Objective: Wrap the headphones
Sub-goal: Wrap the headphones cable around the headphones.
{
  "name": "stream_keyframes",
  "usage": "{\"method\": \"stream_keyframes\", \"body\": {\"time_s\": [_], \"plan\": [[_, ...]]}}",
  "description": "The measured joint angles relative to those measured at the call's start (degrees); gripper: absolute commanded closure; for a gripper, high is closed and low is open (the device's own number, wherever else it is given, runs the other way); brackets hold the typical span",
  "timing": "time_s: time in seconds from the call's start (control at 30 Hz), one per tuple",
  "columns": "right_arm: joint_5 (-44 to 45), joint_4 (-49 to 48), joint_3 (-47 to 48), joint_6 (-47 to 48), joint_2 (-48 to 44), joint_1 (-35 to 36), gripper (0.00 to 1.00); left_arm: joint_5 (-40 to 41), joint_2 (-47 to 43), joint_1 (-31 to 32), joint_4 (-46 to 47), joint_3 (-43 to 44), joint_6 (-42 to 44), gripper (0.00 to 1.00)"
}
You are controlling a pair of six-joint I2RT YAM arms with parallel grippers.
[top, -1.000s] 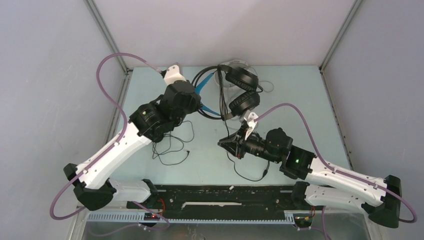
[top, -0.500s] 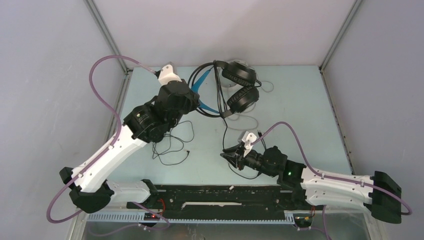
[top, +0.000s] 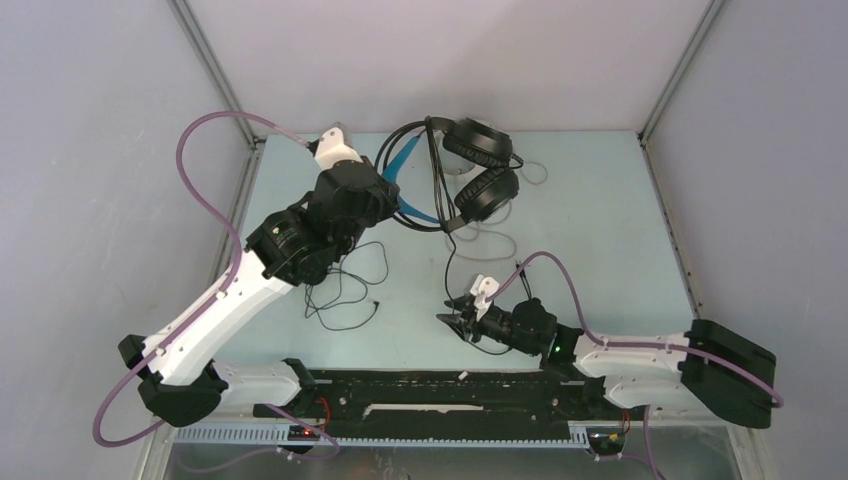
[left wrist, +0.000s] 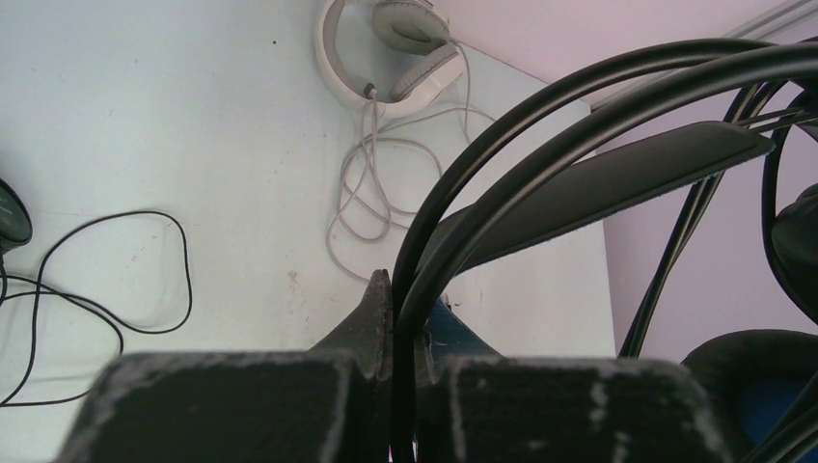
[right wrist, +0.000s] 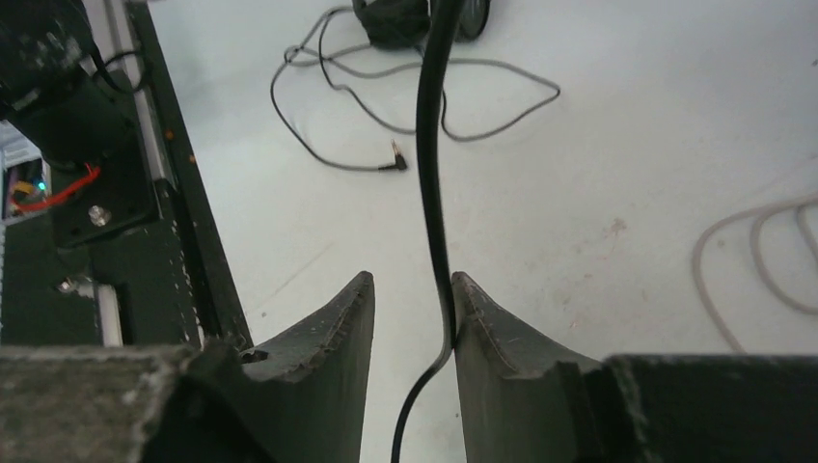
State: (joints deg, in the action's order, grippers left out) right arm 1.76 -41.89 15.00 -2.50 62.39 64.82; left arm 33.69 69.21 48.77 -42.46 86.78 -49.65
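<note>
The bulky black headphones (top: 480, 170) hang raised at the back of the table, blue lining showing under the headband. My left gripper (top: 400, 195) is shut on the thin black headband wires (left wrist: 502, 145), which pass between its jaws (left wrist: 405, 289). Their black cord (top: 447, 265) drops down to my right gripper (top: 448, 322), which is open low over the table. The cord (right wrist: 429, 145) runs between the fingers and touches the right finger (right wrist: 482, 318). The white-grey pair (left wrist: 424, 69) lies flat at the back with its pale cord looped. The thin black pair is mostly hidden under my left arm; its cord (top: 345, 295) lies loose.
A black rail (top: 420, 385) runs along the near edge, close to my right gripper's left side (right wrist: 145, 145). The thin cord's plug (right wrist: 395, 166) lies on the table ahead of the right gripper. Grey enclosure walls and metal posts (top: 675, 80) bound the table.
My right gripper has moved toward the near edge and lower, following the black cord. My left arm has stayed nearly in place, holding the black headphones.
</note>
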Motion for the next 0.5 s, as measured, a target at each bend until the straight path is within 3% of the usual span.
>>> {"method": "stream_keyframes", "body": {"time_s": [0.2,0.5], "plan": [[-2.4,-9.07,-3.85,-0.79,9.57,-1.51,0.64,-0.04,0.0,0.0,1.07,0.0,-0.46,1.0],[-3.93,-18.6,-5.33,-6.08,16.85,-3.87,0.69,-0.04,-0.07,0.0,1.36,0.0,-0.94,1.0]]}}
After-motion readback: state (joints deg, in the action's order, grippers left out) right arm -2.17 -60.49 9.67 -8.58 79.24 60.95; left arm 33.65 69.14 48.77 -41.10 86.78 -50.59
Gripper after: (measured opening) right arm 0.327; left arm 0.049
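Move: The black headphones hang above the right gripper, which has their cable between its parted fingers: their middle is about 15 cm ahead of it, 2 cm left and some 22 cm up. On the table, roughly 12 cm below the right gripper, the small black plug lies 15 cm left and 3 cm ahead, the white cable coil 14 cm ahead and 6 cm right. From the left gripper, which grips the headband, the headphones' middle is about 7 cm right, 2 cm ahead, level. Lower the right gripper about 6 cm, nearly straight down and away from the headphones, quickly at first and then easing off, with the wrist rolling by some 5 to 10 degrees. Keep its fingers partly open with the black cable running loosely between them. Hold the left gripper in place, still shut on the headband. ##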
